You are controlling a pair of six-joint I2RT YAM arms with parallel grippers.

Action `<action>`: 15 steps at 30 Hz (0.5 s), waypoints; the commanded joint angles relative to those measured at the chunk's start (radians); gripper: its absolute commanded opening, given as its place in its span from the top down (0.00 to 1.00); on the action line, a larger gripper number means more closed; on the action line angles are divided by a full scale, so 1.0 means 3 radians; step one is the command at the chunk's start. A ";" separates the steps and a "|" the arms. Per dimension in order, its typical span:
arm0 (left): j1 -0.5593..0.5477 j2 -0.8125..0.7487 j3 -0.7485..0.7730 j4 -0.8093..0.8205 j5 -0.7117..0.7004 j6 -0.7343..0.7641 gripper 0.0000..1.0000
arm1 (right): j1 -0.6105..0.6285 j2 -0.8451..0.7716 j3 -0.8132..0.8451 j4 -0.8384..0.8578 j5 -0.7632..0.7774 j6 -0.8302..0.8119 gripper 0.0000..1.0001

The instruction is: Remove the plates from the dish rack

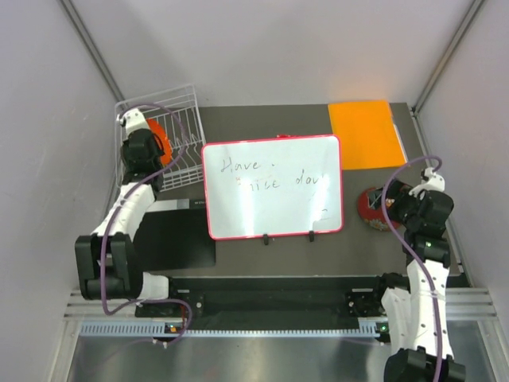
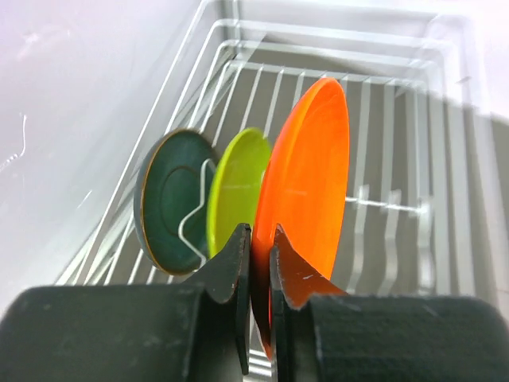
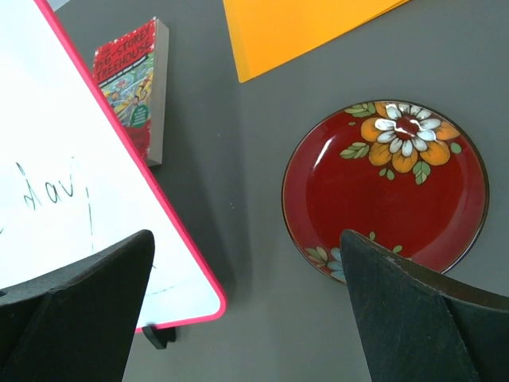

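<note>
The white wire dish rack (image 1: 179,107) stands at the table's back left. Three plates stand on edge in it: dark green-teal (image 2: 171,199), lime green (image 2: 235,187) and plain orange (image 2: 310,175). My left gripper (image 2: 258,235) reaches into the rack and is shut on the orange plate's rim, one finger on each face. The orange plate (image 1: 161,143) also shows from above, beside the left gripper (image 1: 147,153). The dark red floral plate (image 3: 386,191) lies flat on the table at the right. My right gripper (image 3: 246,239) hangs open above it, holding nothing.
A red-framed whiteboard (image 1: 272,187) fills the table's middle. A flat orange sheet (image 1: 364,134) lies at the back right. A paperback book (image 3: 135,79) lies beside the whiteboard's edge. A black rectangular pad (image 1: 175,239) sits near the left arm's base.
</note>
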 commanded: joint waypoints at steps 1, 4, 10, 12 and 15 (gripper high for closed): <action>-0.0083 -0.0503 0.0210 -0.0192 0.0204 -0.0266 1.00 | 0.0094 0.0004 0.0222 -0.0007 0.0018 -0.0065 0.00; -0.0083 -0.0769 0.0307 -0.0488 0.0479 -0.0486 1.00 | 0.0109 -0.0047 0.0339 -0.0073 -0.0110 -0.0060 0.00; -0.0078 -0.1342 0.0272 -0.0893 0.1000 -0.0880 1.00 | 0.0130 -0.0160 0.0570 -0.0217 -0.0411 -0.0044 0.00; -0.0083 -0.1576 0.0211 -0.1067 0.1129 -0.1022 1.00 | 0.0130 -0.0206 0.0600 -0.0247 -0.0503 -0.0014 0.00; -0.0078 -0.1924 0.0098 -0.1205 0.1237 -0.1079 1.00 | 0.0140 -0.0293 0.0601 -0.0283 -0.0560 0.0017 0.00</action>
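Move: The left hand, already gripping the raised orange plate, has the whiteboard's middle about 43 cm to its right, 13 cm back towards the base and 14 cm lower. The lime plate stands some 8 cm ahead and 4 cm left of this hand, the dark green one 8 cm ahead and 9 cm left, both about 12 cm below. From the open right hand the whiteboard is roughly 35 cm left, 5 cm ahead and 9 cm down; the red plate lies 2 cm ahead, 4 cm right, 16 cm below. Up first and then increasingly back and to the right, the left hand carries the orange plate about 13 cm higher and away from the rack, keeping its pinch on the rim while the fingers tip upward, roll left side down and swing a little clockwise. After a brief pause the right hand, still wide open and empty, rises about 6 cm off from the red plate, drifting left and tipping its fingers up slightly. ##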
